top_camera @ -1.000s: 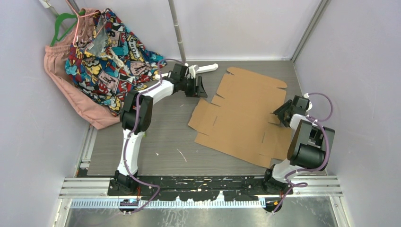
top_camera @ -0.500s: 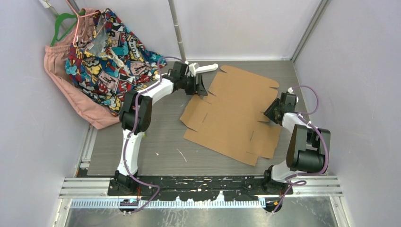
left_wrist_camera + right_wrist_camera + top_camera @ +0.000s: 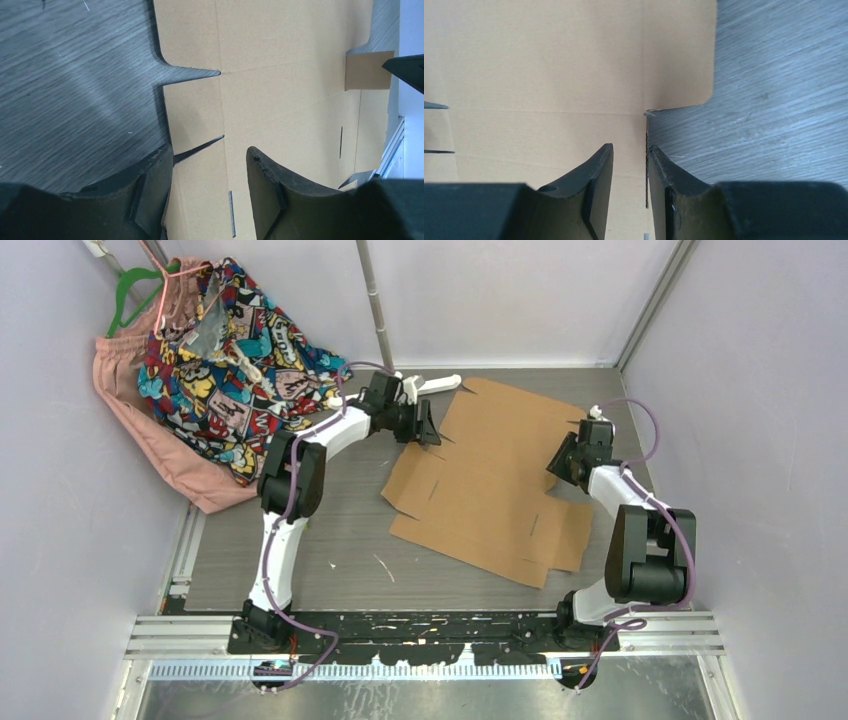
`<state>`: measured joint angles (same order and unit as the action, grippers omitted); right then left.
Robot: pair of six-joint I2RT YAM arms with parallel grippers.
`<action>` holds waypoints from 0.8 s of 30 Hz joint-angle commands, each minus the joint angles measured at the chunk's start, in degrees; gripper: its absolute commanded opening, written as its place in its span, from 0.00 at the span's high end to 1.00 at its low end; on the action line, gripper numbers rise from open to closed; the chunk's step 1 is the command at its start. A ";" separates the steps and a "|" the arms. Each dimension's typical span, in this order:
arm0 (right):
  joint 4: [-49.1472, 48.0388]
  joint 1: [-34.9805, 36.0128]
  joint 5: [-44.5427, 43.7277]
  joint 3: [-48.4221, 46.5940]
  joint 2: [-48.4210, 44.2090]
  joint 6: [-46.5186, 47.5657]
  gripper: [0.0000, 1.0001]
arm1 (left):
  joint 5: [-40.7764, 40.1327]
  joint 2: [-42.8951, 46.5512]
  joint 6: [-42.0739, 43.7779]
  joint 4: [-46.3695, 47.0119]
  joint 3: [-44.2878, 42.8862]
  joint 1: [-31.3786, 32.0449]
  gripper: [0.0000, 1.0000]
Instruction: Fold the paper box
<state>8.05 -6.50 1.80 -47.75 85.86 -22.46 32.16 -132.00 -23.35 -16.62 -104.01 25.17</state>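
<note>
The paper box [image 3: 490, 480] is a flat brown die-cut cardboard sheet lying unfolded on the grey table [image 3: 330, 530]. My left gripper [image 3: 428, 428] hangs over the sheet's far left edge. In the left wrist view it [image 3: 210, 152] is open, its fingers straddling a side flap of the paper box [image 3: 285, 100] beside a cut slit. My right gripper [image 3: 560, 465] is at the sheet's right edge. In the right wrist view it [image 3: 630, 147] stands narrowly open, with the corrugated edge of the paper box [image 3: 549, 65] close against the right finger and a gap to the left one.
A heap of patterned clothes [image 3: 220, 350] and pink cloth [image 3: 150, 430] with a green hanger [image 3: 135, 285] fills the back left corner. A white piece [image 3: 438, 385] lies behind the left gripper. Walls close in on three sides; a metal rail [image 3: 420, 630] runs along the front.
My right gripper moved back and to the left along the sheet's right edge, its jaws narrowing. The sheet slid left and turned slightly. The left gripper barely moved.
</note>
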 commanded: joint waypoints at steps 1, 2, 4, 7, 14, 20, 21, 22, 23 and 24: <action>0.51 2.29 -1.54 -3.95 0.73 1.99 0.62 | 0.91 -0.25 1.02 0.18 -2.01 0.94 0.44; 0.74 2.73 -2.51 -4.39 1.18 2.12 0.63 | 0.89 -0.21 1.15 0.11 -1.98 1.06 0.44; 1.22 3.62 -3.81 -5.28 2.04 2.31 0.63 | 0.74 -0.24 1.34 -0.09 -1.90 1.26 0.44; 1.69 4.95 -4.31 -6.51 3.13 2.37 0.63 | 0.63 -0.23 1.55 -0.42 -1.94 1.48 0.44; 2.47 7.34 -5.35 -8.27 6.50 2.29 0.62 | 0.35 0.08 1.99 -1.04 -1.74 1.55 0.44; 2.61 10.00 -5.36 -9.37 9.46 1.55 0.62 | 0.12 0.44 2.33 -1.62 -2.03 1.89 0.44; 2.85 10.20 -5.37 -9.70 10.08 1.40 0.62 | 0.09 0.43 2.47 -1.81 -2.07 1.97 0.44; 3.02 10.43 -5.33 -10.02 10.57 1.29 0.62 | 0.03 0.43 2.61 -1.93 -2.03 1.94 0.44; 3.28 10.63 -5.37 -10.31 11.25 1.21 0.62 | -0.07 0.44 2.61 -2.03 -1.94 1.98 0.44; 3.71 10.74 -5.40 -10.72 11.87 1.05 0.62 | -0.19 0.43 2.69 -2.11 -1.97 1.99 0.44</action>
<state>11.03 3.25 -3.46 -55.64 95.79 -20.88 31.92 -132.57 -21.87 -18.26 -104.01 26.63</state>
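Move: The small right tab of the paper box stands upright against the right hand's finger, its middle about 1 cm right of that hand, level fore-and-aft and 2 cm below. The far-right wing is some 10 cm ahead and 2 cm right, the near-right flap 13 cm back and 2 cm right. From the left hand, the matching left tab is about 1 cm back, 1 cm right and 3 cm below; the big left flap is 11 cm back and 3 cm left. The right hand, fingers held partly open, sweeps about 5 cm left and 2 cm forward, rising slightly before sinking roughly 2 cm, so its right finger keeps pushing on the small tab's outer face and folds it inward over the panel. Meanwhile the left hand eases back, right and down by a centimetre or so each, its fingers still open and close in over the matching left tab. ##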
